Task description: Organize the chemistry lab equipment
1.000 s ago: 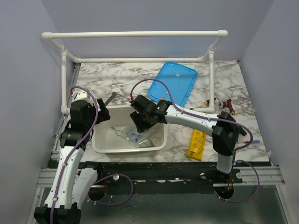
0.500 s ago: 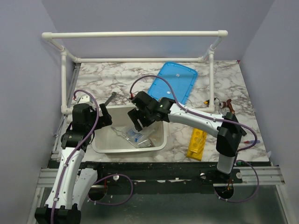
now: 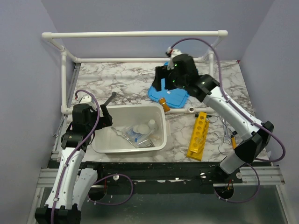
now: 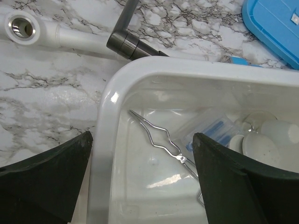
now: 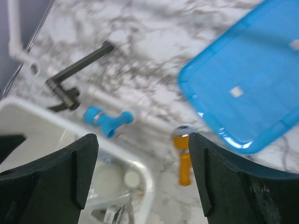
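Observation:
The white tub (image 3: 161, 122) holds metal scissor tongs (image 4: 164, 141), a clear bag with blue pieces (image 4: 212, 130) and small round beakers (image 4: 261, 142). My left gripper (image 3: 106, 116) is open, its fingers (image 4: 56, 172) astride the tub's left wall (image 4: 105, 140). My right gripper (image 3: 163, 79) is raised high over the near end of the blue lid (image 3: 175, 81), open and empty. Below it the right wrist view shows an orange piece (image 5: 183, 156) and a blue connector (image 5: 108, 120) on the marble beside the tub's rim (image 5: 140, 165). The yellow test-tube rack (image 3: 197, 135) lies right of the tub.
A dark metal handle (image 4: 128, 37) and a white pipe (image 4: 46, 35) lie just behind the tub's far left corner. A short white pipe piece (image 3: 184, 110) lies between lid and rack. Thin wires and small items (image 3: 224, 130) are scattered at the right. A white pipe frame (image 3: 135, 34) stands at the back.
My right arm has lifted out of the tub and swung back and right over the blue lid, its jaws widening. The left gripper has stayed at the tub's left wall.

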Motion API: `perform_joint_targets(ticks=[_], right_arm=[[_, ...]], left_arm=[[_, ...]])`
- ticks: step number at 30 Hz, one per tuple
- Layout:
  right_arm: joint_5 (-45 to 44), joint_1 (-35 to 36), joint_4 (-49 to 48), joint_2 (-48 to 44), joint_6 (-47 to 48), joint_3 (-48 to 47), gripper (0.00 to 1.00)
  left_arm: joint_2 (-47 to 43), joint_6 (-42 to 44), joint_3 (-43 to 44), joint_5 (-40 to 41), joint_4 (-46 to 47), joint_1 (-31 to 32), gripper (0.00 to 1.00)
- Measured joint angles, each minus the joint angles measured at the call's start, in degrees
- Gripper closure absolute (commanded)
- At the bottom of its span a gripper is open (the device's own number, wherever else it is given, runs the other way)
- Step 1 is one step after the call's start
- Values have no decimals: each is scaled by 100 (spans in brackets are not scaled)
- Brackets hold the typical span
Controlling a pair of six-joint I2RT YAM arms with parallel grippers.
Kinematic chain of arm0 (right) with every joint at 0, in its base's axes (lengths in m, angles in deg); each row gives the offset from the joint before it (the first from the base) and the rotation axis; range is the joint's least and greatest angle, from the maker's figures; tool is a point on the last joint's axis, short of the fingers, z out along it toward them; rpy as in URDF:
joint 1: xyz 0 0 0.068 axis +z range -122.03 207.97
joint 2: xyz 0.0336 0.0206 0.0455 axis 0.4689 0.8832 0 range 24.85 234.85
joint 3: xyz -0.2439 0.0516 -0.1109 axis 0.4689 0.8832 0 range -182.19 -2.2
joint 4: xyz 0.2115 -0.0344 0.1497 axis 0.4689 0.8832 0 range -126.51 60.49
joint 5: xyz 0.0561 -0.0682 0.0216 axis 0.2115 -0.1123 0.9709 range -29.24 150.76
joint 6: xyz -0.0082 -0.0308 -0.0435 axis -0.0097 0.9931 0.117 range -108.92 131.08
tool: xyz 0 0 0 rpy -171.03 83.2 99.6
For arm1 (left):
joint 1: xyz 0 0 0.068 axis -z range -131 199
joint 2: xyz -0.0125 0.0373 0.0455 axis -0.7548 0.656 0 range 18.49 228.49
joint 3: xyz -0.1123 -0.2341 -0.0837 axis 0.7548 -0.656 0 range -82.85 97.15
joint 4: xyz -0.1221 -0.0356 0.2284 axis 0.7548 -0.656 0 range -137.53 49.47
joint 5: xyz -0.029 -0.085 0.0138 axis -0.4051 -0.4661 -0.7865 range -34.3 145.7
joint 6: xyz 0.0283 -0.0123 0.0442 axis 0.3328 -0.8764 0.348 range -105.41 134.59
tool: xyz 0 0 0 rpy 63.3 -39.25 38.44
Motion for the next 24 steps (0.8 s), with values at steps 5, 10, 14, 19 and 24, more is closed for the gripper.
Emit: perform_joint_targets(ticks=[5, 10, 14, 19, 24], right_arm=[[66, -1661, -682, -286, -210, 468, 19], [376, -2771, -1182, 94, -570, 953, 32], [457, -3270, -1364, 811, -739, 1141, 37], [424, -3329, -1445, 1644, -763, 1139, 39], [372, -3322, -1469, 2317, -765, 887, 44]], left_arm=[[55, 13, -20, -39, 13, 0, 25], [153, 50, -46, -57, 20, -7, 36], [201, 87, -57, -42, 31, -48, 47], [271, 138, -57, -28, 52, -72, 58], [317, 149, -59, -55, 63, -74, 70]])
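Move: The blue lid's middle lies about 24 cm ahead of the right hand, 10 cm to its right and 27 cm below; its near right corner is some 18 cm ahead and 20 cm right. The amber bottle lies roughly 11 cm ahead and 5 cm right, down on the table. The left hand already straddles the white bin's left rim, which sits about 2 cm to its left; the tongs inside are some 11 cm right, 4 cm ahead and 14 cm down. Sweeping right and forward at first, then plunging some 20 cm, the right hand comes down over the blue lid's right edge near its near corner, turning clockwise about 35 degrees, tipping further down and partly closing its fingers astride the edge; touch can't be seen. The left hand sinks 1.5 cm and more than halves its gap, its outer finger pushing the bin's left wall to the right. ##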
